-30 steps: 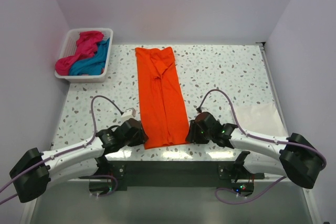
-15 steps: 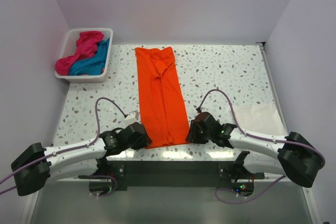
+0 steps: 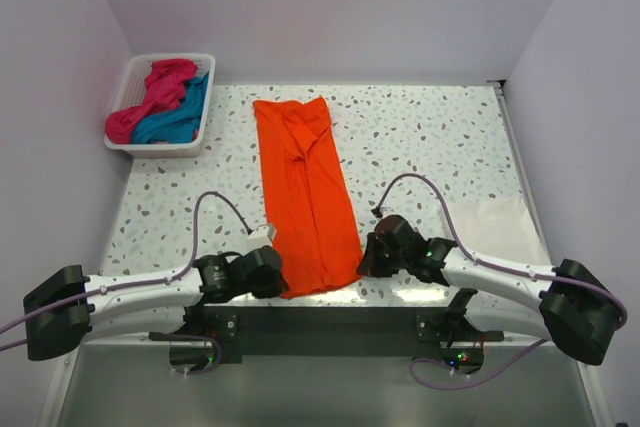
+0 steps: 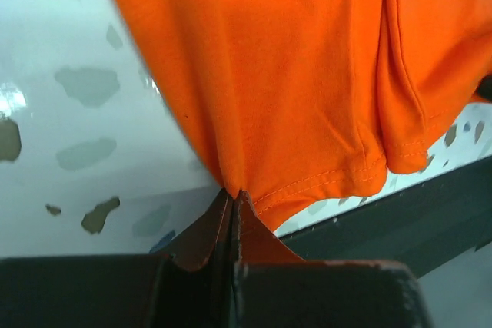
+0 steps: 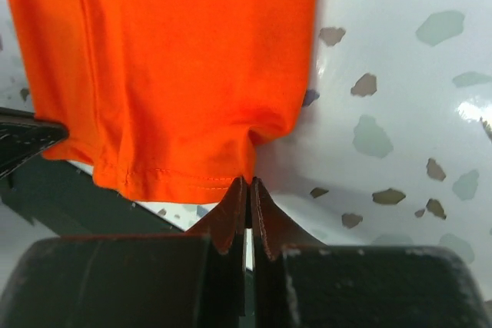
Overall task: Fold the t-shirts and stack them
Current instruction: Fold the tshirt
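Observation:
The orange t-shirt (image 3: 305, 187) lies on the speckled table as a long narrow strip, its hem at the near edge. My left gripper (image 3: 282, 283) is shut on the hem's near-left corner, and in the left wrist view the gripper (image 4: 234, 194) pinches the orange cloth (image 4: 277, 74). My right gripper (image 3: 362, 265) is shut on the near-right corner; in the right wrist view the gripper (image 5: 247, 182) meets the orange hem (image 5: 177, 97). The magenta-pink t-shirt (image 3: 158, 85) and the teal-blue t-shirt (image 3: 182, 117) lie crumpled in the basket.
The white slatted basket (image 3: 160, 150) stands at the far left corner against the wall. A pale sheet (image 3: 500, 222) lies on the table's right side. The table's dark front edge (image 4: 400, 220) runs just beneath the shirt's hem. Walls close in left, right and behind.
Both grippers have gone from open to shut on the near corners of the orange t-shirt. The left arm slid nearer and rightward, and the shirt shifted slightly left.

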You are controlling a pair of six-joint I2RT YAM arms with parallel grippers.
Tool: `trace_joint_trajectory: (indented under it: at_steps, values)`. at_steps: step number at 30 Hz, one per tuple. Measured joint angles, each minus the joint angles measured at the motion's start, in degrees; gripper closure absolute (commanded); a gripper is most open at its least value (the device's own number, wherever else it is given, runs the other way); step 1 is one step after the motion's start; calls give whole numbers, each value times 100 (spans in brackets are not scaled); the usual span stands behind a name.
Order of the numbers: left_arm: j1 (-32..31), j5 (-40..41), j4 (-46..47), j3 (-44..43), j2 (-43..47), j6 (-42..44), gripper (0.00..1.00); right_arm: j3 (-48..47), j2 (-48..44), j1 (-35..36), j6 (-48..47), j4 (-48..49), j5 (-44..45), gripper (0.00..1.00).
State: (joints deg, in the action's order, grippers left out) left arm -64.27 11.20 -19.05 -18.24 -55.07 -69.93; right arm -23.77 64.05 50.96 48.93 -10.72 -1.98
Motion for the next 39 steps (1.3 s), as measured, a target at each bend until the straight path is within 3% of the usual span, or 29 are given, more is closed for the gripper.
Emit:
trace_joint_trajectory:
  at_steps: [6,12,19,39]
  values:
    - [-304,85,-811,-170,260,-57,100,-11,-785,92,-275,-492,-70,100]
    - [-52,562,-1207,-859,173,136,100,-1233,-17,85,-973,-966,120,100]
    - [1060,914,-787,-1423,-249,798,100,-2203,1202,-225,-1360,-822,380,100]
    - [2889,1167,925,-2210,-2133,1412,100,-4527,3683,-1222,-1845,-267,684,100]
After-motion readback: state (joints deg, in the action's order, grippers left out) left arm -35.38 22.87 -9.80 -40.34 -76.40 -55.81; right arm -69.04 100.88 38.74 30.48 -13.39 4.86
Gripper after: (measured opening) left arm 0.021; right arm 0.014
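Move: Both hands already pinch the near (hem) corners of the lengthwise-folded orange t-shirt, barely above the table, the right hand some 5 cm farther out. The middle of the strip lies about 24 cm ahead and 4 cm right of the left hand, and about 19 cm ahead and 14 cm left of the right. Its collar end is some 25 cm beyond that middle. The white pad lies about 32 cm right and 7 cm ahead of the right hand. Keeping both hem corners pinched, the two hands ease back a centimetre or so and lift about 6 cm together, then carry the hem forward over the shirt towards its middle and collar end, some 21 cm in all, with the right hand also drifting about 6 cm left. The wrists tilt so that the fingertips swing forward by roughly 15 degrees, the left hand also turning some 25 degrees counter-clockwise, and both grippers stay shut on the cloth, still carrying it above the strip at the end. ##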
